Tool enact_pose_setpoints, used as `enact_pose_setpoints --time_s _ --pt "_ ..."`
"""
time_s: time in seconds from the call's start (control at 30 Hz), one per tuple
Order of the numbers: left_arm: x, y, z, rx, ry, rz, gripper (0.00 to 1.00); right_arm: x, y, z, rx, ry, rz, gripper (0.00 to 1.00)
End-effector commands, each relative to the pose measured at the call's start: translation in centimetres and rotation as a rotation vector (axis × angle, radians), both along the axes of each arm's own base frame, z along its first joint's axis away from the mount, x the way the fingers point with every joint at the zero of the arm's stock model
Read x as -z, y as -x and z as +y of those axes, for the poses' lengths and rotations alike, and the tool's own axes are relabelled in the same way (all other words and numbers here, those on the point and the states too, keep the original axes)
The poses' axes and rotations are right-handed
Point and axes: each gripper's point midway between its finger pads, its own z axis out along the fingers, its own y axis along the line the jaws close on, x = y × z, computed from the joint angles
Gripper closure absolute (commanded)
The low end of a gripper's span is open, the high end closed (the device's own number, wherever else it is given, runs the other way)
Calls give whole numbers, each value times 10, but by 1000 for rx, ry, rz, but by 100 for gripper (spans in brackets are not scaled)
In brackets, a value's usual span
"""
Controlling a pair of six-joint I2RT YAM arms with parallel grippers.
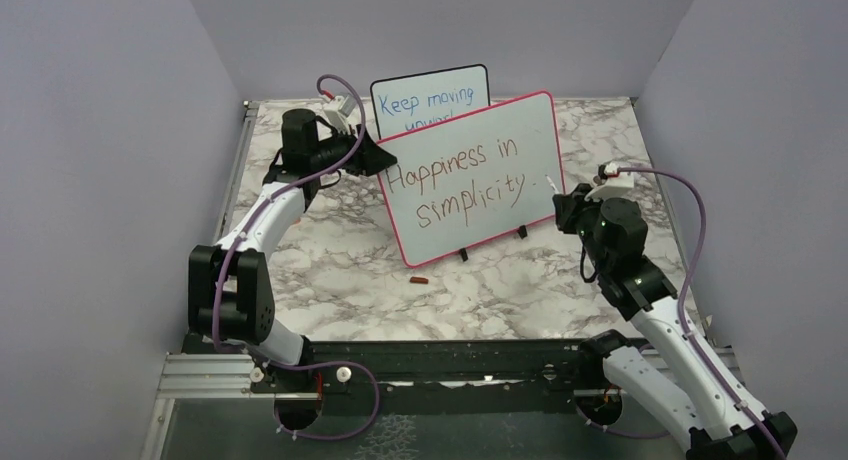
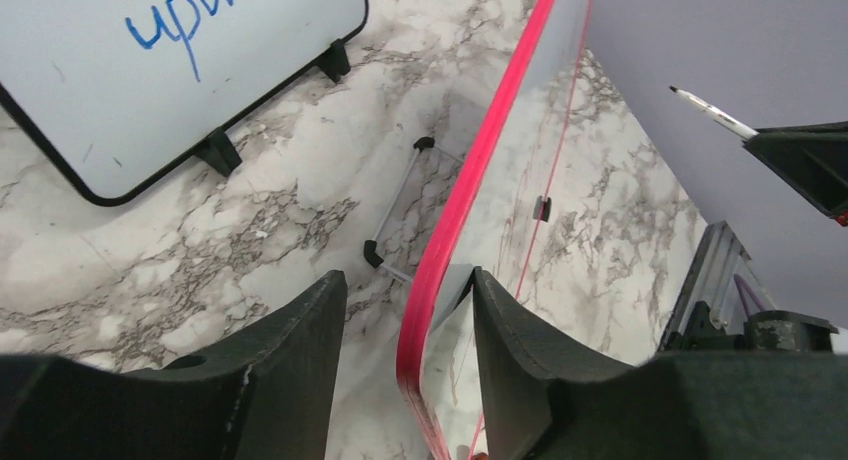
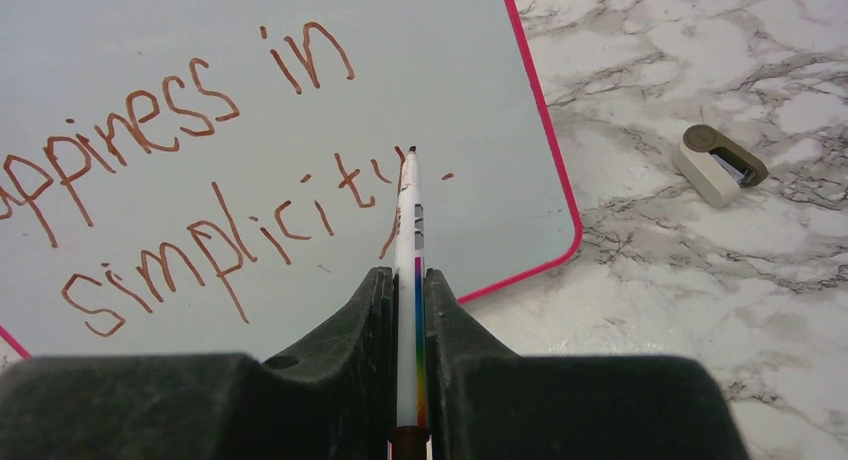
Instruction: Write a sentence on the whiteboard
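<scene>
The whiteboard (image 1: 500, 195) with the pink-red frame stands tilted on small black feet at mid-table. The sentence (image 1: 458, 178) on it reads "Happiness in simplicity." in brownish-red, in two lines. My left gripper (image 1: 378, 158) is open astride the board's left edge (image 2: 470, 180); there is a gap between the left finger (image 2: 290, 360) and the frame. My right gripper (image 3: 408, 275) is shut on a white marker (image 3: 408, 220) with a rainbow stripe. The marker's tip points at the end of "simplicity" (image 3: 230, 230) and, in the left wrist view, the marker (image 2: 715, 112) hangs clear of the board.
A smaller black-framed board (image 1: 430, 95) with blue writing stands right behind the pink one. A brownish-red cap (image 1: 419, 277) lies on the marble in front of the board's feet. A small beige object (image 3: 718, 163) lies to the board's right. Grey walls enclose the table.
</scene>
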Motion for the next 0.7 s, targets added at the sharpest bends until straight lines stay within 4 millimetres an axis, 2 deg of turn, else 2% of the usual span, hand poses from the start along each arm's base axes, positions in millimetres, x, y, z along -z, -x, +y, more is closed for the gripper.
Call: enact_pose_setpoints --time_s 0.0,0.17,0.37,0.5,0.67 --pt "-2 -5 17 -114 -93 -1 45 -13 9 0 -25 -1 -13 99" --pt "-25 7 29 -174 -132 -42 33 -18 17 -2 -32 -3 -17 99" --pt "-35 40 41 -238 -147 -56 23 -21 27 -4 -42 5 -10 99" --pt "-24 72 41 -262 -165 -16 21 -21 35 -4 -59 8 -5 99" --pt "5 115 29 -269 -167 74 20 -18 42 -2 -80 -2 3 99"
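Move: The whiteboard's left edge is still between my half-open left fingers; its middle lies about 18 cm to that hand's right, 2 cm ahead and 8 cm lower. The small black-framed board is some 18 cm ahead, 9 cm right, and a reddish cap about 18 cm back, 6 cm right on the table. From my marker-holding right hand, the whiteboard's middle is roughly 12 cm ahead, 20 cm left, 8 cm down; the stapler about 17 cm ahead, 15 cm right. I finish opening my left fingers and let the whiteboard's left edge go, drawing that hand back about 9 cm, rising some 4 cm as it eases left and turns around 13 degrees counter-clockwise. Meanwhile my right hand keeps its grip on the marker and backs away from the board by 3 to 4 cm, rising slightly. ##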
